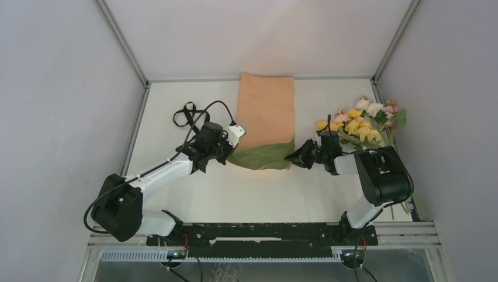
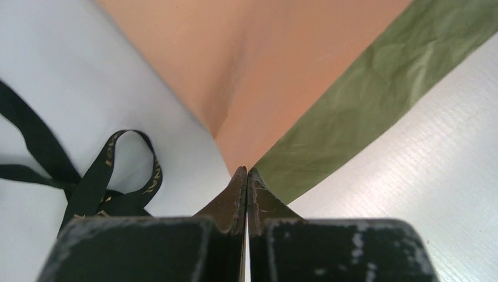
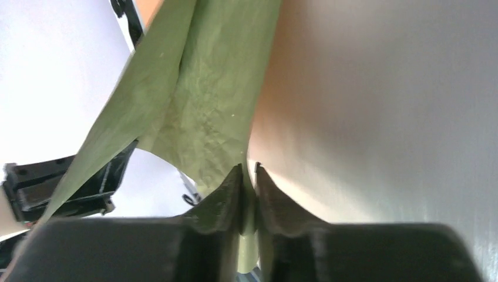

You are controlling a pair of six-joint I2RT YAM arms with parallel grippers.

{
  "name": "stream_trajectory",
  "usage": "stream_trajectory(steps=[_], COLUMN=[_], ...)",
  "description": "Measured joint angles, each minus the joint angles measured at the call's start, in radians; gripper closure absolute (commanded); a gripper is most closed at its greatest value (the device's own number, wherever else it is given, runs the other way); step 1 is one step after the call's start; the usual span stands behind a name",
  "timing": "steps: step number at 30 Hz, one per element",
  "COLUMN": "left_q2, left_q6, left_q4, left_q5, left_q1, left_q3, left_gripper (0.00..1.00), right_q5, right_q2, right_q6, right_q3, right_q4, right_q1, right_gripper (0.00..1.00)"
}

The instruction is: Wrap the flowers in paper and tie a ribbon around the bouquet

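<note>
The paper point(image 1: 265, 108) lies mid-table, peach-orange face up, with an olive green band along its near edge. My left gripper point(image 1: 239, 140) is shut on the paper's near left corner; in the left wrist view the peach and green sides point(image 2: 235, 64) run creased into its tips point(image 2: 247, 170). My right gripper point(image 1: 289, 157) is shut on the near right corner, with green paper point(image 3: 205, 88) pinched between its fingers point(image 3: 248, 167) and lifted. The flowers point(image 1: 361, 123), pink, yellow and white, lie at the far right. The black ribbon point(image 1: 187, 114) point(image 2: 88, 182) lies looped left of the paper.
Grey walls with metal frame rails point(image 1: 135, 126) close in the white table on the left, back and right. The flowers' stems run down along the right edge beside the right arm's base point(image 1: 382, 176).
</note>
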Motion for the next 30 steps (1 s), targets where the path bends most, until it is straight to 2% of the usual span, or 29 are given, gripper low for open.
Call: stream_trajectory(steps=[1,8,13,19,21,25,26,28,30], left_q2=[0.0,0.0,-0.006,-0.113,-0.13,-0.131,-0.131,-0.131,-0.131], left_q6=[-0.006,-0.051,-0.103,-0.183,-0.202,-0.225,-0.223,-0.227,-0.221], left_q4=[-0.005,-0.035,-0.049,-0.023,-0.01,-0.004,-0.005,-0.019,-0.038], left_q5=[0.008,0.102,0.189,0.338,0.395,0.474,0.485,0.506,0.508], left_q1=[0.016,0.162,0.324,0.543,0.6,0.669,0.678,0.699,0.713], left_q3=[0.001,0.001,0.002,0.001,0.001,-0.011,-0.016,-0.027,-0.029], left_gripper=[1.0,1.0,1.0,1.0,0.96,0.52,0.45,0.35,0.3], right_q5=[0.0,0.02,0.133,0.354,0.417,0.549,0.583,0.625,0.654], right_q2=[0.0,0.0,-0.031,-0.117,-0.14,-0.173,-0.186,-0.211,-0.257], right_q6=[0.006,-0.017,-0.14,-0.323,-0.38,-0.463,-0.478,-0.486,-0.478], right_q3=[0.0,0.056,0.348,0.686,0.753,0.821,0.821,0.808,0.754], right_q4=[0.002,-0.047,-0.273,-0.526,-0.594,-0.733,-0.775,-0.835,-0.868], right_q1=[0.0,0.055,0.211,0.386,0.443,0.545,0.567,0.592,0.597], right_gripper=[1.0,1.0,1.0,1.0,1.0,1.0,1.0,1.0,1.0])
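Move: The left gripper already pinches the near left corner of the paper; the black ribbon's knotted part lies about 8 cm to its left, 6 cm ahead and 8 cm below. The right gripper's closing fingers straddle the paper's near right corner, right at its hand point, with the middle of the paper some 17 cm ahead and 8 cm to its left. From that hand the flowers lie around 10 cm ahead and 26 cm to the right. Shut the right gripper on the paper's near right corner, then swing it up and left in a fast arc, roughly 22 cm up, easing back and slightly down at the end while the wrist turns strongly. Meanwhile draw the left gripper's corner about 14 cm left towards the ribbon, slightly forward and up, turning counter-clockwise, then open its fingers to let the corner go. ##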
